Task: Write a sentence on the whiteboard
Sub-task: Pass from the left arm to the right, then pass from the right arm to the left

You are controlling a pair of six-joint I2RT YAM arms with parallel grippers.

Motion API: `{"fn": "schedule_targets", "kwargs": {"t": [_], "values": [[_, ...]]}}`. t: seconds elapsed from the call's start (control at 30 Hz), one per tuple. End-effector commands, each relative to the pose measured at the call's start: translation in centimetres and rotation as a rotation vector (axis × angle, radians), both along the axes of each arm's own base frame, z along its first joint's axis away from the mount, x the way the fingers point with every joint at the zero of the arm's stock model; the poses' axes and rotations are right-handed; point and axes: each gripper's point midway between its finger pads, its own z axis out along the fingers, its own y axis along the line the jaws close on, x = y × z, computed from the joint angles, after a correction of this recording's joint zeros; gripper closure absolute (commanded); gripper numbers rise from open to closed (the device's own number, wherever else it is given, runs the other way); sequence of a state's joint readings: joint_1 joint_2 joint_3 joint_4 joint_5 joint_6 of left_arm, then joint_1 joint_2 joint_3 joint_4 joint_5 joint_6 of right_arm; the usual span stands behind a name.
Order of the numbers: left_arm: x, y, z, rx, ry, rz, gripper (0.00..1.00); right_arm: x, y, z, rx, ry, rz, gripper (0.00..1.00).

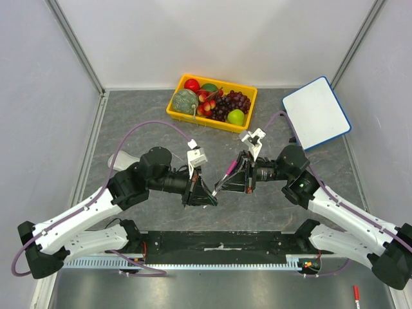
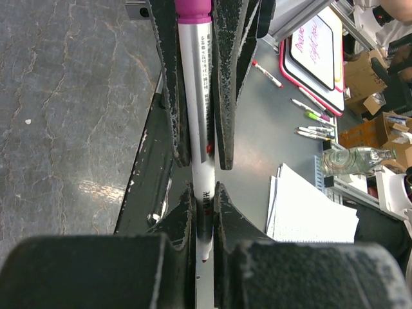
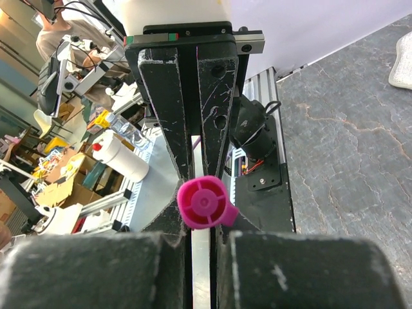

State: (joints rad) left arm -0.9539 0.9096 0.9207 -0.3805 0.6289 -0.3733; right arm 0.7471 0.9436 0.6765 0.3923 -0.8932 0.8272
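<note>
The whiteboard [image 1: 317, 113], white with a blue rim, lies at the table's far right corner. Its face is plain white and no sentence is in view on it. Both arms meet over the table's middle with a marker [image 1: 224, 176] between them. The marker [image 2: 196, 96] has a white barrel and a pink cap [image 3: 203, 204]. My left gripper [image 1: 210, 197] [image 2: 203, 193] is shut on the barrel's tail end. My right gripper [image 1: 230, 177] [image 3: 201, 215] is shut on the cap end, with its fingers [image 2: 225, 84] pressed along the barrel.
A yellow fruit basket [image 1: 212, 103] stands at the back centre, left of the whiteboard. White walls enclose the grey table [image 1: 148, 122] on three sides. A red-capped pen [image 1: 355, 294] lies on the metal shelf below the right arm's base.
</note>
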Motion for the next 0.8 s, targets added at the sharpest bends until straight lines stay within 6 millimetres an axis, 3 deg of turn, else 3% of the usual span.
{"fn": "schedule_targets", "kwargs": {"t": [0.0, 0.1, 0.13, 0.2, 0.37, 0.6, 0.77], "values": [[0.1, 0.4, 1.4, -0.051, -0.073, 0.007, 0.97, -0.6, -0.3, 0.3, 0.003, -0.019, 0.011, 1.0], [0.7, 0.8, 1.1, -0.039, -0.083, 0.052, 0.75, 0.5, -0.4, -0.2, -0.043, -0.019, -0.057, 1.0], [1.1, 0.9, 1.0, -0.032, -0.091, 0.081, 0.59, 0.8, -0.4, -0.3, -0.059, -0.023, -0.085, 1.0], [1.6, 1.4, 0.9, -0.025, -0.103, 0.128, 0.39, 1.8, -0.7, -0.6, -0.09, -0.029, -0.154, 1.0], [3.7, 3.1, 0.0, 0.005, -0.129, 0.301, 0.02, 4.3, -2.2, -1.2, -0.169, -0.059, -0.351, 1.0], [5.7, 3.7, -2.9, 0.113, -0.116, 0.406, 0.0, 7.7, -6.2, -1.5, -0.271, -0.087, -0.661, 1.0], [8.0, 2.9, -5.4, 0.202, -0.087, 0.452, 0.0, 8.1, -8.6, -0.5, -0.289, -0.12, -0.775, 1.0]]}}
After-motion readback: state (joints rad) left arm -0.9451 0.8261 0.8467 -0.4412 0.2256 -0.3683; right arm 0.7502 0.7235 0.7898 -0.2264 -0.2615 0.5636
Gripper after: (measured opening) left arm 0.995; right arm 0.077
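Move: Both hands are already shut on the marker, which stands nearly upright. Its middle is about 4 cm above the left hand's grip, some 2 cm to the right and 1 cm farther forward. From the right hand, which grips the marker near its middle, the whiteboard lies about 40 cm ahead, 37 cm to the right and some 25 cm below, and the fruit basket about 43 cm ahead, 5 cm to the left and 23 cm below. The left fingers open wide and let go of the marker's white tip end while that hand backs off about 3 cm to the left, then swings forward about 5 cm and sinks, turning counter-clockwise. Keeping its shut grip, the right hand draws the marker away from the left one, first dipping slightly, then going forward about 7 cm and right nearly 6 cm towards the whiteboard side, while the wrist turns some 35 degrees clockwise and the fingertips tip down. ##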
